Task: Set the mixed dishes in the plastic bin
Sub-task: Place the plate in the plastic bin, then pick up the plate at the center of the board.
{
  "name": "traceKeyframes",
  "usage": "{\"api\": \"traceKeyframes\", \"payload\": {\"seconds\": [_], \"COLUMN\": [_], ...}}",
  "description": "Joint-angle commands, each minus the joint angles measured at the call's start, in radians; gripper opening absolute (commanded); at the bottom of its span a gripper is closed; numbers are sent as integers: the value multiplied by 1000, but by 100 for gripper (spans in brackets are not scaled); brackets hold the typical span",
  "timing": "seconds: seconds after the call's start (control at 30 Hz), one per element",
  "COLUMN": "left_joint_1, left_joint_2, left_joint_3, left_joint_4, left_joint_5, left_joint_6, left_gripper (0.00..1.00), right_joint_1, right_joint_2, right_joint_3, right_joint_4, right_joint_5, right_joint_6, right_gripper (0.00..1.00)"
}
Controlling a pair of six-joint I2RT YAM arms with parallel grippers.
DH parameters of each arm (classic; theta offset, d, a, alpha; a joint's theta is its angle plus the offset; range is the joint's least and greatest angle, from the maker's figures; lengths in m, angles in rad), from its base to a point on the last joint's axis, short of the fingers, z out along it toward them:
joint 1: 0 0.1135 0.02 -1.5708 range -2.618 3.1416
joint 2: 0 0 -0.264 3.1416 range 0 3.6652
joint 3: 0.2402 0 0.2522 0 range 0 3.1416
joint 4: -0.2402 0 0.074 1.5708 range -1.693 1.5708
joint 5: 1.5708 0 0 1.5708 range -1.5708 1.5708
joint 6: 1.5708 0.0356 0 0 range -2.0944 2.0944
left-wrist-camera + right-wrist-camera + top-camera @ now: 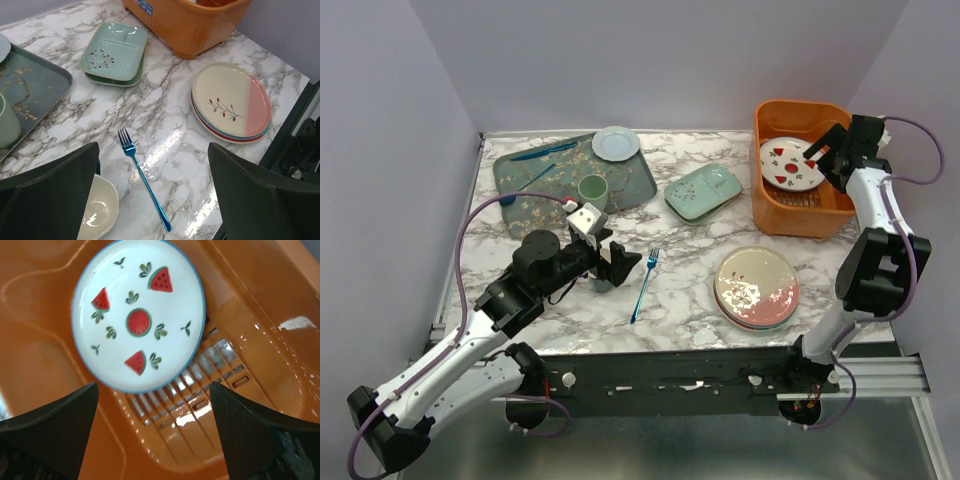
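Observation:
The orange plastic bin point(790, 222) stands at the back right. A white plate with watermelon marks point(137, 315) lies inside it on the slotted floor. My right gripper point(155, 432) hangs open over the bin, just above that plate point(786, 163), with nothing between its fingers. A stack of plates point(756, 287), the top one cream and pink point(231, 101), sits in front of the bin. A pale-green divided dish point(703, 191) lies mid-table. My left gripper point(620, 265) is open and well above the table, beside a cream bowl point(100, 210).
A blue fork point(145, 180) lies between my left fingers' line of sight and the plate stack. The dark floral tray point(535, 185) at the back left holds a small pale plate point(616, 143), a green cup point(593, 188) and a blue utensil point(545, 152).

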State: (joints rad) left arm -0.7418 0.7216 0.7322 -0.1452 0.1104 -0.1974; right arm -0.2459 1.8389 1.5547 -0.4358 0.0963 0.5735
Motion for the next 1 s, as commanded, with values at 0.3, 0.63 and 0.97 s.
{"api": "traceKeyframes", "payload": {"seconds": [0.3,0.63,0.97], "left_joint_1": [-4,-40,-217], "left_joint_2": [41,200,501], "left_joint_3": [-42,16,183], "left_joint_4": [140,160,105], "left_joint_5": [90,48,-129], "left_joint_6": [-264,-412,-379], "left_gripper": [99,98,98], "right_joint_1": [-1,-1,-3], "right_joint_2": [-426,-730,-895], "right_joint_3": [-340,-538,-679], "right_joint_4": [187,258,272], "right_joint_5": [-588,-1037,-1187], "right_joint_6": [-273,-468,-551], "right_gripper": [100,100,100]}}
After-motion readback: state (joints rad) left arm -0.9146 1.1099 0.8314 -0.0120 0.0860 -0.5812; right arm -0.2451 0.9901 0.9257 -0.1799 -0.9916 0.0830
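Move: The stack of plates lies about 28 cm to the left hand's right and some 3 cm ahead, 25 cm below. The fork is nearly under that hand, 2 cm ahead and 2 cm to its right. From the right hand, the stack is about 26 cm back and 21 cm left, 14 cm lower; the watermelon plate in the bin is 5 cm ahead and 7 cm left, and the green trays sit 33 cm left and 3 cm back. Lift the open, empty right gripper up out of the plastic bin, then swing it back and left over the bin's near side towards the stack of plates, about 19 cm each way and 13 cm up, turning it some 70 degrees counter-clockwise while tipping its fingers up towards level. Bring the open left gripper right towards the stack, faster near the end, sinking a little and tipping down. ##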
